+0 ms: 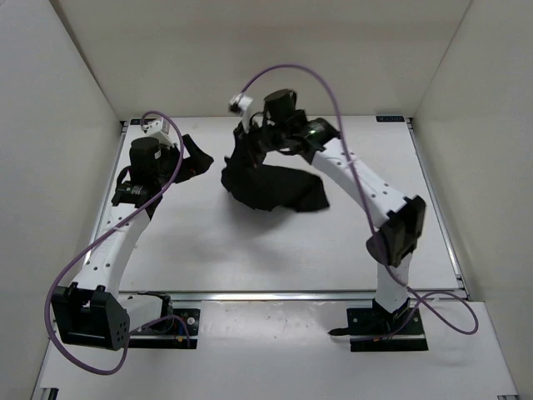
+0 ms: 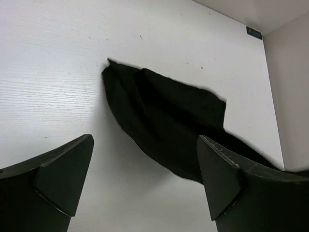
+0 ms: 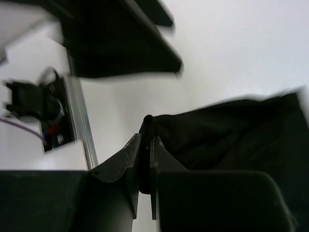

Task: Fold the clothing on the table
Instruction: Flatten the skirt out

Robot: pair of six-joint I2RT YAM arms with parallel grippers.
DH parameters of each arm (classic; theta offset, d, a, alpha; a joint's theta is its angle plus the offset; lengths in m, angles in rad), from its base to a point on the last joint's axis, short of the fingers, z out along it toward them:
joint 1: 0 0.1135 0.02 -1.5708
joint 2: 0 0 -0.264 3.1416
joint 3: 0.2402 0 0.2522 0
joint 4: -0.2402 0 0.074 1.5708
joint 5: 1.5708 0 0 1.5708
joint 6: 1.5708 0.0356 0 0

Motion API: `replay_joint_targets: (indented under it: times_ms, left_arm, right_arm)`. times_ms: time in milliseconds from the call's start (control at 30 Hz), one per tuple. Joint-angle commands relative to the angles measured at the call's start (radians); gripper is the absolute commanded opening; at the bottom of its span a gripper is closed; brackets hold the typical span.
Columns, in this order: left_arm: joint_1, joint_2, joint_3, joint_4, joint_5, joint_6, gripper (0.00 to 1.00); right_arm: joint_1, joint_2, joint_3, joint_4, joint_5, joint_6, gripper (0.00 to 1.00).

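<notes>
The black clothing [image 1: 279, 190] hangs in the air from my right gripper, over the white table [image 1: 250, 250], at the middle toward the back. My right gripper [image 1: 248, 140] is shut on its edge; in the right wrist view a thin fold of clothing [image 3: 231, 135] is pinched between the jaws of the right gripper [image 3: 146, 142]. My left gripper [image 1: 198, 155] hangs open, left of the garment and apart from it. In the left wrist view the left gripper [image 2: 145, 166] frames bare table, with the clothing [image 2: 164, 116] just beyond its fingertips [image 2: 219, 176].
White walls close in the table on the left, back and right. A metal rail [image 1: 291, 293] runs along the near edge in front of the arm bases. Purple cables [image 1: 321, 79] loop above both arms. A small dark label [image 1: 389, 119] sits at the back right corner.
</notes>
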Motion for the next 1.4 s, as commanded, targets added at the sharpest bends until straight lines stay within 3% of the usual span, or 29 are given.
replay_joint_targets:
  times_ms: [0,67,133,167,233,300,367,567,833,1000,1100,1367]
  left_arm:
    - [0.009,-0.038,0.027,-0.034,-0.059,0.006,0.99]
    - [0.008,-0.029,0.064,-0.048,-0.063,0.009,0.99]
    - [0.001,-0.018,0.081,-0.045,-0.063,0.003,0.99]
    - [-0.011,-0.009,0.085,-0.039,-0.065,0.003,0.99]
    - [-0.018,0.004,0.084,-0.031,-0.047,0.0,0.99]
    - [-0.031,0.021,0.087,-0.023,-0.031,-0.007,0.99]
    - [-0.045,0.041,0.092,-0.02,-0.028,-0.004,0.99]
    - [-0.089,0.095,0.101,-0.005,-0.004,-0.007,0.98]
    - [-0.149,0.155,0.069,0.053,0.078,-0.027,0.99]
    - [-0.228,0.225,0.029,0.121,0.111,-0.037,0.98]
    - [-0.268,0.279,0.006,0.153,0.134,-0.035,0.99]
    - [-0.312,0.434,-0.011,0.221,0.226,-0.053,0.98]
  right_arm:
    - [-0.101,-0.214,0.131,0.118,-0.049,0.035,0.0]
    - [-0.236,-0.327,0.011,0.291,-0.06,0.13,0.0]
    - [-0.47,-0.489,-0.306,0.478,0.008,0.273,0.0]
    - [-0.535,-0.534,-0.383,0.571,0.018,0.293,0.0]
    - [-0.747,-0.536,-0.609,0.609,0.007,0.38,0.0]
    - [-0.818,-0.497,-0.7,0.522,0.045,0.355,0.0]
    - [-0.821,-0.464,-0.816,0.474,0.148,0.287,0.0]
    - [-0.757,-0.442,-1.013,0.493,0.224,0.313,0.01]
    - [-0.745,-0.396,-0.958,0.566,0.053,0.358,0.0]
    - [-0.684,-0.381,-0.765,0.623,-0.112,0.373,0.0]
    - [-0.674,-0.408,-0.711,0.629,-0.12,0.376,0.0]
    - [-0.818,-0.516,-0.909,0.628,-0.172,0.39,0.0]
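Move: The right hand already grips one edge of the skirt, high in the air, with the bunched body hanging some 6 cm to its right and 15 cm below. The bare patch of table it is taken to lies about 19 cm to the hand's right, 4 cm back and 26 cm down. From the open left hand the skirt's body is roughly 21 cm to the right, 3 cm back and 13 cm lower. Keeping its pinch on the skirt's edge, the right hand flings up about 15 cm and far over to the right, reaching somewhat forward, then whips down some 35 cm and back as it turns about 60 degrees clockwise, and finally lifts again while drawing forward and a little left. The left hand, still wide open, first hovers, then swings about 14 cm right and 12 cm down, tipping its fingers downward and turning clockwise, to end just above and beside the skirt's left corner with no touch to be seen. ##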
